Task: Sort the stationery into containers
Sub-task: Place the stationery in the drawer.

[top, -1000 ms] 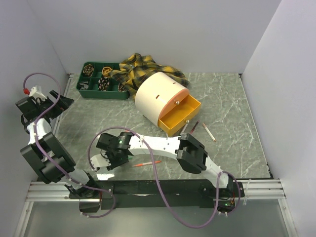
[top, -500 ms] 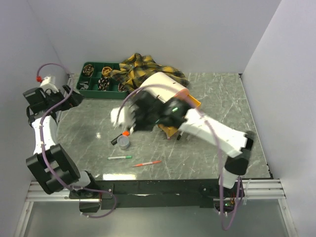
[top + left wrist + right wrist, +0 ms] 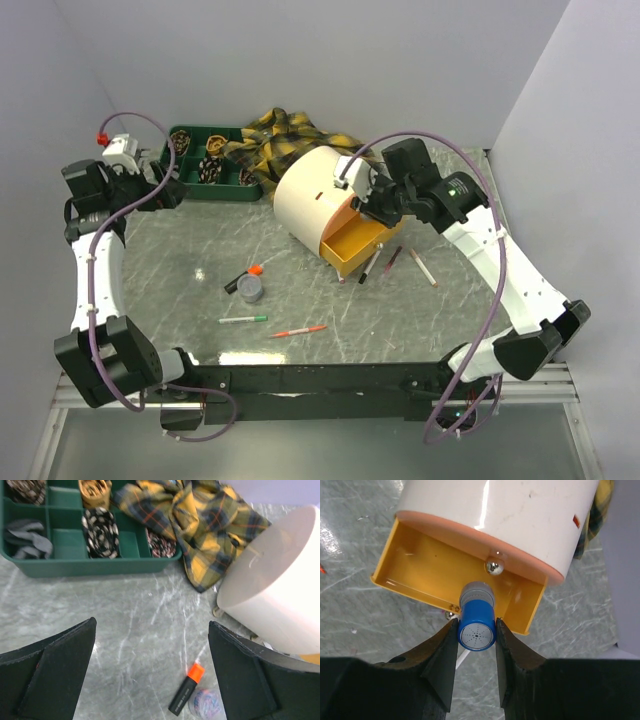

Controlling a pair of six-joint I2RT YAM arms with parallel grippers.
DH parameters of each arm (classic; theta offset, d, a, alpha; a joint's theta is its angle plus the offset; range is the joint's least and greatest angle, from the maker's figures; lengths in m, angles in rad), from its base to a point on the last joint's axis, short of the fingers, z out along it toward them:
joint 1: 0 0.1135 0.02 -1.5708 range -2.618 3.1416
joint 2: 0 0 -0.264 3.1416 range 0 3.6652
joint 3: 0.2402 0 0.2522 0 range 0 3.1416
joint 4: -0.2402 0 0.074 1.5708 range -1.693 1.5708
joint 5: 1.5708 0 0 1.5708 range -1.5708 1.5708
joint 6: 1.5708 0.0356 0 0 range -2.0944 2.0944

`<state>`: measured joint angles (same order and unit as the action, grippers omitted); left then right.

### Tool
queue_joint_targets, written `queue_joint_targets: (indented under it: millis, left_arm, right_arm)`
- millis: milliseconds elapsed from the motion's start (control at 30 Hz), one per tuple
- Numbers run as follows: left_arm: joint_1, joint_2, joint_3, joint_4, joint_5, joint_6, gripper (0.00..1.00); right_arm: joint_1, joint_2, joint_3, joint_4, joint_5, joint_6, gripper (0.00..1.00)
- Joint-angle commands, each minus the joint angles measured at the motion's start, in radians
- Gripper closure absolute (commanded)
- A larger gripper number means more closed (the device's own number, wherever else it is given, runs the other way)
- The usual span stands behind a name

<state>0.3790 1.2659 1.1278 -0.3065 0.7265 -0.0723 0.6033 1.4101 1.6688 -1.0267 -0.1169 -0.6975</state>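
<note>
My right gripper (image 3: 476,632) is shut on a short blue cylinder (image 3: 477,622) with a grey far end. It hangs over the near rim of the orange tray (image 3: 430,565), which is pulled out of the cream drum (image 3: 312,190). My left gripper (image 3: 151,622) stands wide open above bare table, just in front of the dark green tray (image 3: 90,566). Ahead of it lie a black highlighter (image 3: 186,696) with an orange cap and a small round roll (image 3: 205,704). A green pen (image 3: 243,319) and a red pen (image 3: 298,330) lie near the front edge. Three pens (image 3: 393,257) lie beside the orange tray.
The yellow-and-black plaid cloth (image 3: 290,140) is bunched between the green tray (image 3: 205,160) and the drum. Rolled items fill several of the green tray's compartments. A metal knob (image 3: 494,566) sticks out of the drum face above the orange tray. White walls close in three sides.
My right arm has swung from low over the front left of the table up and right to the orange tray. My left gripper has moved up towards the green tray.
</note>
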Motion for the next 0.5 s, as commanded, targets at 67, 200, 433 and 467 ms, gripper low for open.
queue_joint_targets:
  millis: [67, 200, 433, 467]
  left_arm:
    - [-0.008, 0.055, 0.116, 0.009, -0.03, -0.017, 0.01]
    - [-0.028, 0.076, 0.125, 0.018, -0.033, -0.041, 0.0]
    - [-0.046, 0.069, 0.09, 0.033, -0.055, -0.041, 0.01]
    - [-0.046, 0.07, 0.086, 0.033, -0.055, -0.04, 0.0]
  right_arm:
    - [-0.077, 0.004, -0.05, 0.034, -0.05, -0.02, 0.99]
    - [-0.125, 0.085, -0.011, 0.022, -0.055, -0.02, 0.98]
    - [-0.212, 0.292, 0.17, -0.062, -0.055, -0.043, 0.98]
    - [-0.217, 0.305, 0.175, -0.07, -0.056, -0.051, 0.98]
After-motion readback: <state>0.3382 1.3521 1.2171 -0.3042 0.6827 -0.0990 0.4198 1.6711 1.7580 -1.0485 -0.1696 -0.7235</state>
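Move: The right hand, already pinching the blue cylinder, has the open drawer's middle some 20 cm below it, about 4 cm ahead and 2 cm left. The cabinet's middle is roughly 7 cm ahead, 10 cm left and 12 cm down. On the table, about 27 cm below, the white marker lies 13 cm right and 1 cm back. For the left hand, the drawer is about 41 cm right, 4 cm back and 17 cm lower. Keeping its pinch, the right hand carries the blue cylinder 10 cm forward, down and rightward towards the drawer's far-right end. ##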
